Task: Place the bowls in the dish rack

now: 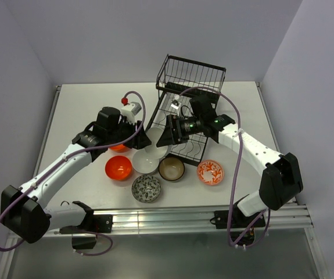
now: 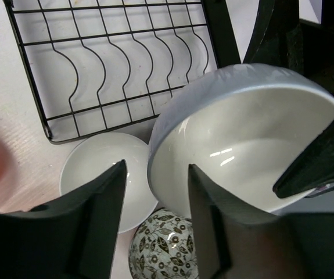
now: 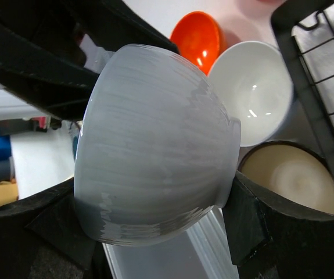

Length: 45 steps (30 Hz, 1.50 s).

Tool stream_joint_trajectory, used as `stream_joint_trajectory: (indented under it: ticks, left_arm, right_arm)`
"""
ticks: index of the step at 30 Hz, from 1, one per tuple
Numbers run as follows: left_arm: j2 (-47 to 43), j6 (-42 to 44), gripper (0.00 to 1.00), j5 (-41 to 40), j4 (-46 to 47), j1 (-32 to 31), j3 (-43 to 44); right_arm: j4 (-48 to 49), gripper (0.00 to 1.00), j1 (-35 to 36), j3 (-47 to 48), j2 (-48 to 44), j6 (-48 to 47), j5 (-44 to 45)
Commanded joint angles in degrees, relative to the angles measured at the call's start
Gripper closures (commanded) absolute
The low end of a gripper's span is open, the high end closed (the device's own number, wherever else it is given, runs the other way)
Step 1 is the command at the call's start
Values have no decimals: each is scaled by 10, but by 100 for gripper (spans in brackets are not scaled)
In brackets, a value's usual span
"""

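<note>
A white bowl (image 1: 155,140) hangs tilted on its side above the table, between the two grippers. My right gripper (image 1: 165,138) is shut on it, one finger at its foot and one at its rim (image 3: 155,145). My left gripper (image 2: 157,174) is open, its fingers straddling the bowl's rim (image 2: 242,139) with a gap. On the table lie another white bowl (image 1: 146,161), a brown bowl (image 1: 171,168), a grey-patterned bowl (image 1: 146,188), an orange-and-white bowl (image 1: 211,172) and an orange-red bowl (image 1: 118,167). The black dish rack (image 1: 191,81) stands behind.
A second orange-red bowl (image 1: 119,148) is partly hidden under the left arm. The rack's flat slotted tray (image 2: 114,58) lies just beyond the held bowl. Purple cables loop over both arms. A metal rail (image 1: 184,218) runs along the near table edge.
</note>
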Motion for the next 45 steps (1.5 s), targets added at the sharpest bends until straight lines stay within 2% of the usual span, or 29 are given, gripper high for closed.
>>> stream_joint_trajectory:
  ticks: [1,4,5,6,17,19,21,23,31,36,45]
  left_arm:
    - [0,2,45,-8,11,3,6]
    - [2,2,34,-11,9,4,6]
    - [2,2,34,-12,8,4,7]
    - [0,2,27,-11,8,4,6]
    - [-10,4,23,-15,-12,19,10]
    - [-8,6,18,-8,-26,23,18]
    - [-12,5,4,7,-28,29,20]
    - [-17,-2,0,8,-30,37,20]
    - [-28,3,0,5,-44,64,39]
    - [-28,10,1,12,-49,102,57]
    - [-45,18,0,7,-54,121,51]
  right_arm:
    - [11,100,-7,12,-17,-31,26]
    - [6,100,-11,15,-15,-48,42]
    - [4,100,-11,16,-14,-53,51]
    - [3,100,-12,16,-15,-57,58]
    - [-18,100,-13,30,-10,-148,167]
    - [-22,100,-13,37,-4,-170,197]
    - [-24,100,-13,38,1,-182,211]
    - [-24,100,-13,39,3,-201,235]
    - [-15,100,2,43,-4,-301,336]
    - [-4,100,39,39,-3,-367,416]
    - [40,100,98,31,18,-471,552]
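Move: My right hand holds the white bowl; the rack's front slots lie about 13 cm ahead, 4 cm to its right and 16 cm below. Some 18 cm below it, the tan bowl is level with it, 2 cm to the right, and the standing white bowl 4 cm ahead, 10 cm left. From my left hand, the held bowl's middle is at the same height, about 7 cm right and 2 cm back; the front slots lie 10 cm ahead, 11 cm right. I keep the bowl pinched in my right fingers and carry it forward about 9 cm, sinking some 6 cm and easing right, towards the rack's front slots, rolling and tipping the wrist some 60 degrees so the fingers point forward-left and steeper down. My left fingers, already loosened round the wall, open fully; that hand draws away left and a little forward, dipping slightly before rising. ##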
